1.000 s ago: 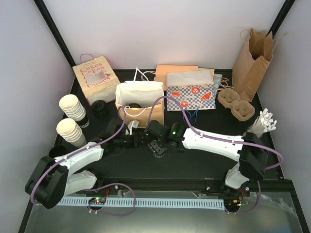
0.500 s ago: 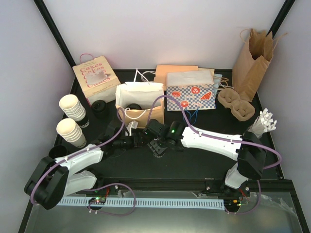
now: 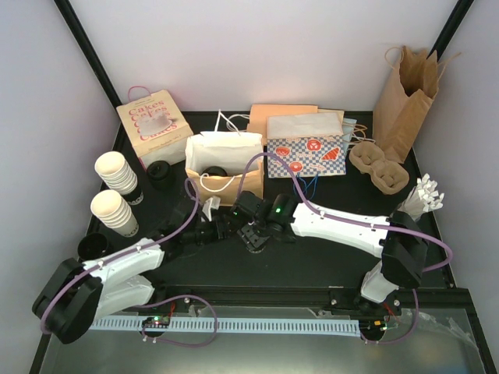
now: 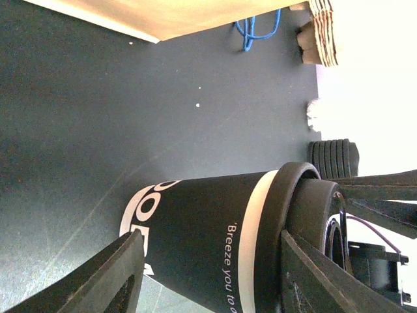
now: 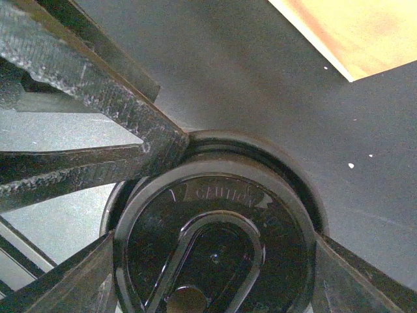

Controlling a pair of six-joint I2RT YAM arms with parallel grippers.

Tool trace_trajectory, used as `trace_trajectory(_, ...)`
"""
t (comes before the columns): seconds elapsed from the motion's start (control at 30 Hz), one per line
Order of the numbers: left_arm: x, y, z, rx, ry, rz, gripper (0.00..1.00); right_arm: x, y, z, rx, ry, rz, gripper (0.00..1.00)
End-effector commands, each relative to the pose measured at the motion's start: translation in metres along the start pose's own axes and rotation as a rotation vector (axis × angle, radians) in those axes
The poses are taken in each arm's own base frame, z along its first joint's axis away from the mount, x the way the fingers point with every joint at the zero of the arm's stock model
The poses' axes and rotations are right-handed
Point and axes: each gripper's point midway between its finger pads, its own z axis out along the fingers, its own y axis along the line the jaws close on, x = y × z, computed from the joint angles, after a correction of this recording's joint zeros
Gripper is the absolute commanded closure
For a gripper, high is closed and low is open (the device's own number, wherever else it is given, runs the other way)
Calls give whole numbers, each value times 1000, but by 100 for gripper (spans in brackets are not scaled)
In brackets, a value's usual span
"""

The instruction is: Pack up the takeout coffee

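Note:
The takeout coffee [image 3: 252, 236] stands mid-table, a dark cup [image 4: 202, 248] with white print, a pale rim band and a black lid [image 5: 215, 195]. My right gripper [image 3: 259, 224] points straight down on it. Its fingers [image 5: 352, 280] press the lid's rim from both sides, so my right gripper [image 5: 216, 248] is shut on the lid. My left gripper [image 3: 226, 228] comes in from the left, rolled on its side and open. In its own view the left gripper [image 4: 212, 242] has the cup between its spread fingers [image 4: 111, 280]. One left finger [image 5: 130, 111] touches the lid's rim.
An open white paper bag [image 3: 224, 148] stands just behind the cup. Around it are a patterned bag [image 3: 306, 152], a cake box [image 3: 153, 125], a tall brown bag [image 3: 405, 97] and a pulp cup carrier [image 3: 378, 167]. Two stacks of cups [image 3: 115, 191] and a loose black lid [image 3: 160, 173] are at left.
My left arm has shifted a little to the left, but its gripper is still by the cup. The right arm and the cup have stayed put.

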Motion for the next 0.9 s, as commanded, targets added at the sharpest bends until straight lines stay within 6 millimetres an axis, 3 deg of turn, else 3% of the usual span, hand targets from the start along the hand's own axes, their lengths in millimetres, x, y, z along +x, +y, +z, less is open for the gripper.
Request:
trace_trajectory(0.0,46,43,-6,-178,126,-98,41,66,14,26,-55,256,-98,29)
trace_trajectory(0.27,17,-1,-20,-115,53,39,24,57,11,25,-24,231,-124,29)
trace_trajectory(0.43,11,-24,-23,-47,49,115,10,57,11,26,-18,215,-134,29)
trace_trajectory(0.7,11,-40,-12,48,91,135,7,56,12,26,-14,212,-137,29)
trace_trajectory(0.87,4,-48,-15,89,34,141,6,55,12,25,-10,209,-142,28)
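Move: The lidded black coffee cup stands in the right hand's grip, its middle straight below that hand by about 4 cm; from the left hand it is roughly 5 cm to the right, 3 cm back and 3 cm lower. The open paper bag rises about 13 cm ahead of the left hand and 2 cm to its left. The stack of black lids is some 22 cm left and 14 cm ahead of the left hand. One left fingertip stays against the rim of the cup's lid while the left gripper spreads from a little over half open to nearly wide, its other finger swinging clear. The left hand eases back and left, each about 1 cm, rolling some 5 to 10 degrees so that its left side rises. The right hand keeps its grip around the lid, drawing back about 1 cm and turning slightly counter-clockwise. ##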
